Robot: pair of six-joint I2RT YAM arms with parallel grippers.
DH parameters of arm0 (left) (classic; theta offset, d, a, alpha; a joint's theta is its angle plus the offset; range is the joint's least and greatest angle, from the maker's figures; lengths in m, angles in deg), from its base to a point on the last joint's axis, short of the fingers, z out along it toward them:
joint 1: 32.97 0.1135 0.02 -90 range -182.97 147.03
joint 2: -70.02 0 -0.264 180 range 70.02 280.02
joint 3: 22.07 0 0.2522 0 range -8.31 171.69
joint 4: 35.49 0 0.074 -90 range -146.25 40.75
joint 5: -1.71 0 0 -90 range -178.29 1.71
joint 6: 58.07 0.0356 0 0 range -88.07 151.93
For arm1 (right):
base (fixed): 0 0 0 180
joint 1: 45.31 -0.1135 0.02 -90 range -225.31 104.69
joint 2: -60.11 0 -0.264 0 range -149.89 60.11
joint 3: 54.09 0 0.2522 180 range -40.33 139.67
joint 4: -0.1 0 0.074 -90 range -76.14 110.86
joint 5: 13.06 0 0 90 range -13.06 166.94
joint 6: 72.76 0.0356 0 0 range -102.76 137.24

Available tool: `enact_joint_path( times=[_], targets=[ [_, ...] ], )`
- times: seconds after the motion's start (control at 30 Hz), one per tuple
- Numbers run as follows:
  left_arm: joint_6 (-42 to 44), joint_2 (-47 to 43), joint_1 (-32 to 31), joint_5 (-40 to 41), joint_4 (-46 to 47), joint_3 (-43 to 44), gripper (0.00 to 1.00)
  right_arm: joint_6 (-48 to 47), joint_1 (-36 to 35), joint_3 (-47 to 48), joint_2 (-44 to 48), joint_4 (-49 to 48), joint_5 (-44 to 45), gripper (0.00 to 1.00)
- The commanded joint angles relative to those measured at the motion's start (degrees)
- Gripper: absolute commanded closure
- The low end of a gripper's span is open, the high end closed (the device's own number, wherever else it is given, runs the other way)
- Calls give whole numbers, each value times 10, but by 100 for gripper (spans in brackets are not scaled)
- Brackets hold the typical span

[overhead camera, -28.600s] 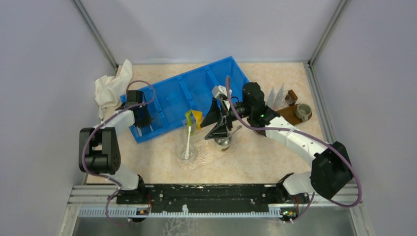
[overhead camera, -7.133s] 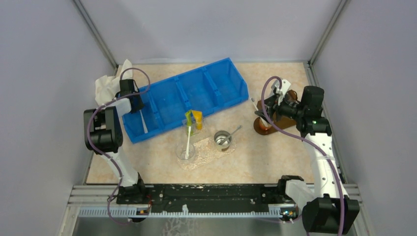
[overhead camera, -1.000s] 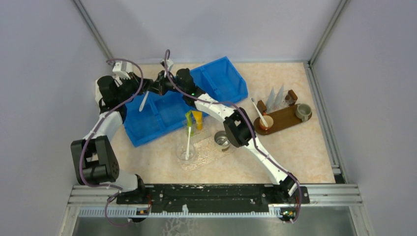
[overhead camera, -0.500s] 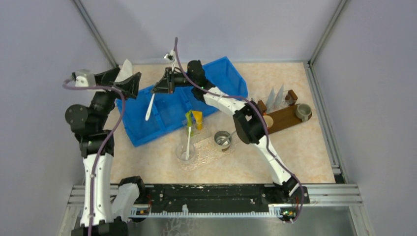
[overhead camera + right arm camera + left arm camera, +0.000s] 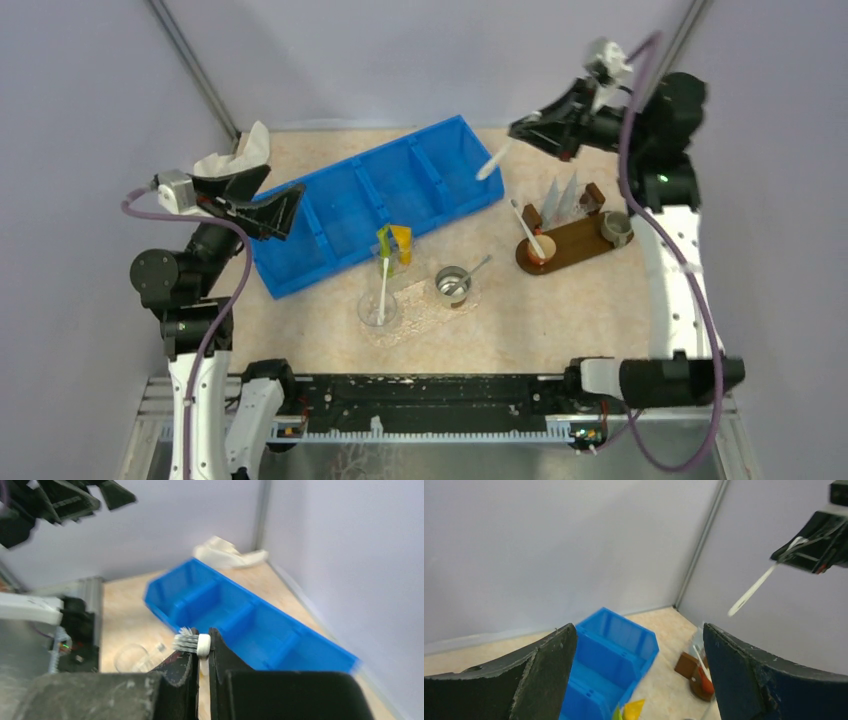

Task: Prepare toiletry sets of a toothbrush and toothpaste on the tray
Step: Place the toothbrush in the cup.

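Observation:
My right gripper [image 5: 520, 128] is raised high at the back right, shut on a white toothbrush [image 5: 492, 163] that hangs down to the left over the blue bin's right end. In the right wrist view the bristled toothbrush head [image 5: 191, 642] is pinched between the fingers of the right gripper [image 5: 202, 652]. My left gripper [image 5: 285, 180] is open and holds nothing, above the bin's left end; it is wide open in its own view too [image 5: 639, 670]. Another toothbrush [image 5: 382, 288] stands in a glass beside yellow-green toothpaste [image 5: 397, 241] on the clear tray [image 5: 425, 312]. A third toothbrush [image 5: 526, 230] leans in a cup on the brown tray [image 5: 575, 243].
The blue divided bin [image 5: 380, 205] lies diagonally across the back of the table. A white cloth [image 5: 235, 160] sits at the back left. A metal cup [image 5: 453, 284] with a toothbrush stands on the clear tray. A grey cup [image 5: 616, 228] stands on the brown tray's right end.
The right arm has swung from above the bin's left part up to the back right, carrying the toothbrush. The left gripper opened, let the toothbrush go and drew back left.

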Motion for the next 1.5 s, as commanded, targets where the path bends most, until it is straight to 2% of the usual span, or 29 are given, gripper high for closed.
enact_joint_path(
  times=[0.0,0.1,0.23,0.27,0.33,0.43,0.5,0.6,0.7,0.8,1.03,1.27,1.47],
  targets=[
    [21,-23,-28,-24,-65,-29,1,-61,148,-73,95,72,-134,100],
    [53,-39,-45,-16,-111,-49,1,-71,269,-92,141,101,-174,100],
    [98,-54,-54,-9,-175,-73,1,-104,365,-114,169,153,-174,100],
    [114,-58,-58,-2,-192,-77,1,-130,373,-116,172,185,-154,100],
    [147,-64,-67,18,-220,-81,1,-270,376,-91,168,310,-61,100],
    [181,-75,-83,59,-246,-89,1,-365,376,-63,154,414,46,100],
    [191,-88,-91,77,-245,-105,1,-397,376,-63,156,444,107,100],
    [192,-108,-98,92,-230,-138,1,-421,376,-90,167,458,152,100],
    [194,-127,-102,111,-222,-175,1,-431,376,-114,170,451,199,100],
    [197,-143,-109,124,-224,-187,1,-416,376,-158,175,393,252,100],
    [205,-172,-117,143,-226,-191,1,-365,376,-206,129,271,248,100],
    [207,-189,-121,144,-225,-194,1,-333,376,-250,85,158,302,100],
    [209,-195,-132,146,-223,-196,1,-316,376,-245,54,109,335,100]
  ],
)
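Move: My right hand already grips the toothbrush by its bristle end. The grey cup it is bound for lies about 31 cm to its right, 10 cm ahead and some 43 cm below. The orange cup is about 13 cm right and 4 cm ahead of that hand, the toothpaste tubes about 18 cm right and 15 cm ahead, both roughly 42 cm down. From my left hand the grey cup lies some 68 cm right, 16 cm ahead and 42 cm below. I sweep my right hand about 30 cm to the right, first level, then sinking some 20 cm and finishing a little forward towards the grey cup. As I go I turn the wrist about 60 degrees clockwise and tip the fingers down, keeping the toothbrush pinched, handle end hanging. My empty, open left hand sinks about 17 cm, tipping down. ##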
